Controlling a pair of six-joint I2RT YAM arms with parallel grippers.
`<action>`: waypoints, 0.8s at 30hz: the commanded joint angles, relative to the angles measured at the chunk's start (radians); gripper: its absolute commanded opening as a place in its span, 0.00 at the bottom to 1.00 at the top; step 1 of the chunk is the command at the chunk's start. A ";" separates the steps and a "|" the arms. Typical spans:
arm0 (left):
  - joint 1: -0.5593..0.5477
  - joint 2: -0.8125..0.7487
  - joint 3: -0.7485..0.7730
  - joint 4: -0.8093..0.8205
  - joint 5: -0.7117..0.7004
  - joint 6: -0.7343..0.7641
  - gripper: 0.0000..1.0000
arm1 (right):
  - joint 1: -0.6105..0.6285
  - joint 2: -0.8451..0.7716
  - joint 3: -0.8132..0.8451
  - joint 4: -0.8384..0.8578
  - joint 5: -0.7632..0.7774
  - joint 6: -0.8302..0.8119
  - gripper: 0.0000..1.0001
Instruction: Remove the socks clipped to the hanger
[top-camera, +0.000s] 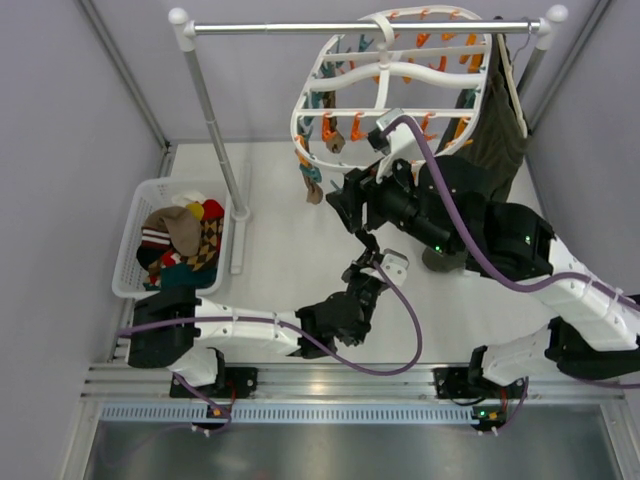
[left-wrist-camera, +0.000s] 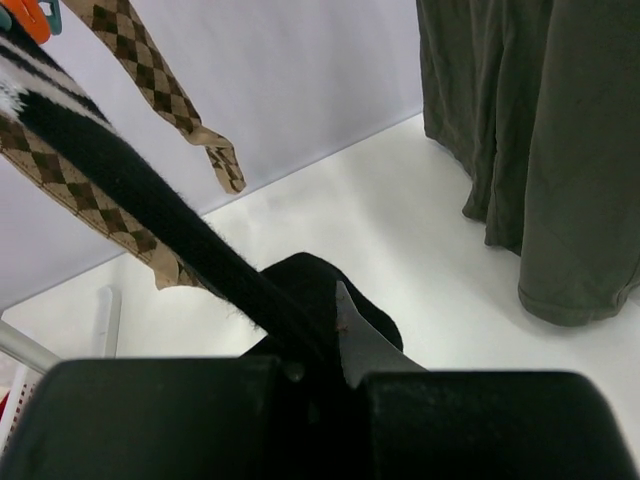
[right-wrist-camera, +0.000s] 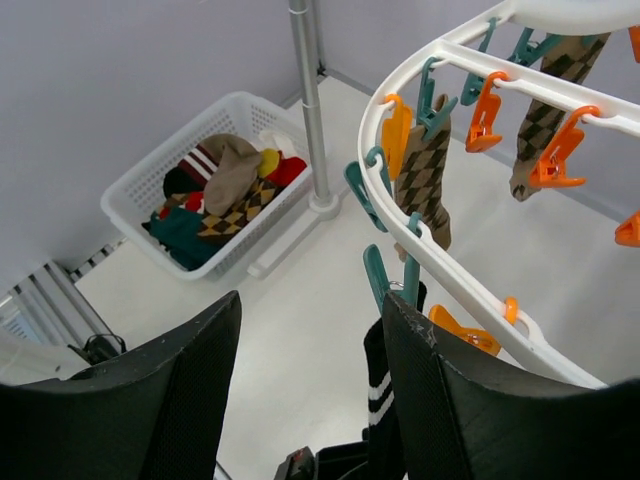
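The white oval hanger (top-camera: 297, 118) hangs from the rail, with orange and teal pegs. A black sock with white stripes (left-wrist-camera: 130, 190) runs taut from a teal peg (right-wrist-camera: 378, 275) down to my left gripper (top-camera: 368, 268), which is shut on its lower end (left-wrist-camera: 325, 320). My right gripper (top-camera: 340, 205) is open (right-wrist-camera: 310, 300) at the hanger's lower rim (right-wrist-camera: 455, 280), its right finger beside that teal peg and the sock's cuff (right-wrist-camera: 380, 390). Argyle socks (right-wrist-camera: 425, 180) hang clipped nearby and also show in the left wrist view (left-wrist-camera: 150, 70).
A white basket (top-camera: 130, 250) holding several socks sits on the table top at the left, beside the rack's upright pole (top-camera: 215, 120). A dark olive garment (top-camera: 500, 130) hangs at the right of the rail, reaching near the table top.
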 joint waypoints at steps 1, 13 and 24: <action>-0.002 0.012 0.048 0.049 -0.008 0.017 0.00 | 0.027 0.049 0.077 -0.082 0.094 -0.023 0.56; 0.008 0.003 0.048 0.047 0.006 0.004 0.00 | 0.052 0.101 0.039 -0.085 0.284 -0.044 0.54; 0.008 -0.022 0.038 0.047 0.020 -0.001 0.00 | 0.044 0.160 0.022 -0.015 0.367 -0.076 0.54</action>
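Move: The teal clip holding the black striped sock is about 7 cm ahead of the right hand, some 2 cm to its left and 4 cm lower. The orange clip next along the rim sits about 8 cm ahead, 3 cm right, 4 cm down; the teal clip on the brown checked sock about 10 cm ahead, 8 cm left, 4 cm down. From the left hand, the black sock's clip is roughly 10 cm ahead, 8 cm left, 15 cm up. Down and forward by about 4 cm each, the right hand closes in on the black sock's teal clip, swinging its fingers some 15 degrees clockwise and dipping the tips to bring the clip into line with the finger gap. The fingers stay half open. The left hand holds its place, still pinching the sock's foot and keeping it stretched from the clip. ##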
